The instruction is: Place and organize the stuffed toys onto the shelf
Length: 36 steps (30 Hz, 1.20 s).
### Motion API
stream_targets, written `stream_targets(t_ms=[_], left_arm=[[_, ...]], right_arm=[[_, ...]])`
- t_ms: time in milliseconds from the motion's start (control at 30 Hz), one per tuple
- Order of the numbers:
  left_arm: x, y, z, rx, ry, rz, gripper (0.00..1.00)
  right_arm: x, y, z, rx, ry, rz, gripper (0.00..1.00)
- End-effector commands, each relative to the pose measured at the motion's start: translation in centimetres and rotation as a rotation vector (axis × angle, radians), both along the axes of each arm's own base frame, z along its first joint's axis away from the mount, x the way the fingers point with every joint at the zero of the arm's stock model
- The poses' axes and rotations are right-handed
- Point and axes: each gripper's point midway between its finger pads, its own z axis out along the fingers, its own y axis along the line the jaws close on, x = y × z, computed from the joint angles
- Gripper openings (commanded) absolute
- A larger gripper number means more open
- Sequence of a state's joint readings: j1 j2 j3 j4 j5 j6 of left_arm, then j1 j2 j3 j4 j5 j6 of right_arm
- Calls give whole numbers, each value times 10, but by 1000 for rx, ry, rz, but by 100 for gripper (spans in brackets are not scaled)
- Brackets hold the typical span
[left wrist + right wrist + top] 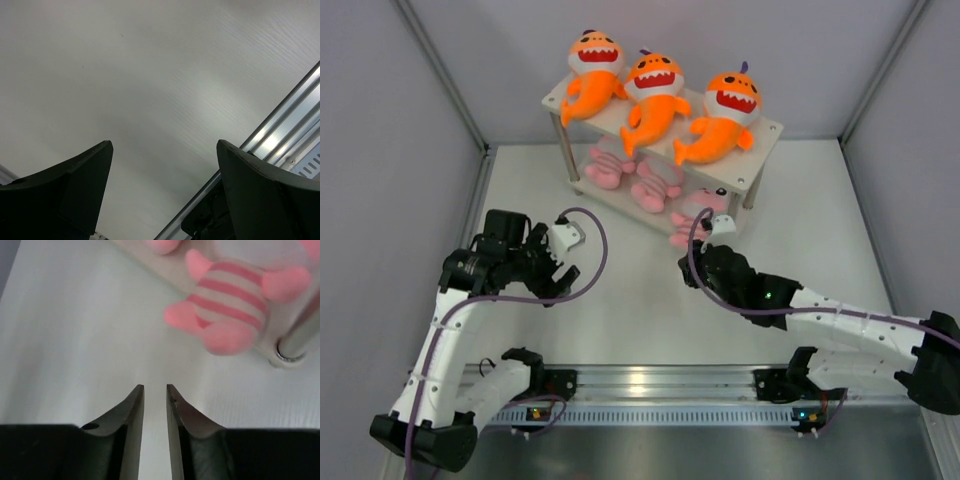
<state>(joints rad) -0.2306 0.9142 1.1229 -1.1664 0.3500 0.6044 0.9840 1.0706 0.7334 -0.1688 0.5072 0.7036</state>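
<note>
Three orange shark stuffed toys (pixel 655 90) sit in a row on the top tier of the white shelf (pixel 767 133). On the lower tier lie three pink striped toys (pixel 657 185). The rightmost pink toy (pixel 230 300) rests at the front right corner, its feet hanging over the board's edge beside a silver leg (pixel 295 337). My right gripper (pixel 155 386) hovers just in front of it over the table, jaws a narrow gap apart and empty. Far to the left, my left gripper (pixel 165 145) stands wide open over bare table, holding nothing.
Grey walls close in the white table on three sides. An aluminium rail (pixel 650 380) with the arm bases runs along the near edge and shows in the left wrist view as the rail (pixel 285 125). A purple cable (pixel 595 245) loops off the left wrist.
</note>
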Motion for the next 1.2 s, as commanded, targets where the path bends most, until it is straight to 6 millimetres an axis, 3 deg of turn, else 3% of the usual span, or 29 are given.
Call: stream_targets(t_ms=[0,33,133,200,233,367,433,767,933,1167], left_arm=[[5,-1,5,-12,-41,-1,90],[6,-1,6,-11,-44,3,90],[6,1,7,-2,-47,10,90],[7,3,7,8,-53,16,90],[7,4,7,9,-53,19,90],[7,4,7,13,-59,16,90],[8,5,6,17,-54,16,90],[10,6,7,26,-56,25,90],[9,7,3,32,-47,25,90],[8,8,1,37,-43,30,90]], right_arm=[[-10,32,30,-254,-267,326,22],[-16,42,27,-297,-274,430,21],[-10,55,12,-572,-265,610,6],[-7,38,-11,-784,-189,667,0],[6,31,-17,-886,-162,613,0],[19,8,-49,-1130,-147,617,0],[25,8,-58,-1171,-165,615,0],[61,-7,-67,-1407,-200,560,0],[86,-17,-63,-1437,-179,514,0],[109,-14,-56,-1415,-195,493,0]])
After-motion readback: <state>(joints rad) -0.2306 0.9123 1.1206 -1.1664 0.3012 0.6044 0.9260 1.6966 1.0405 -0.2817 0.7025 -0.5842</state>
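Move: The right-hand pink toy on the lower shelf, its tail end sticking out over the front edge, lies about 12 cm ahead of my right hand, some 3 cm to the right and 8 cm below. From that hand, the shelf's front right post is roughly 8 cm ahead and 7 cm right; the middle pink toy is some 19 cm ahead and 7 cm left. From my left hand the right-hand toy is about 19 cm ahead, 31 cm right and 11 cm lower. I shut my right fingers the rest of the way while swinging about 5 cm left and slightly back, already rolling the hand left side down. Still rolling, some 80 degrees in all, I sink to lower-shelf level and come back right, then push the closed fingertips forward against the toy's tail end, finishing about 9 cm farther out. ##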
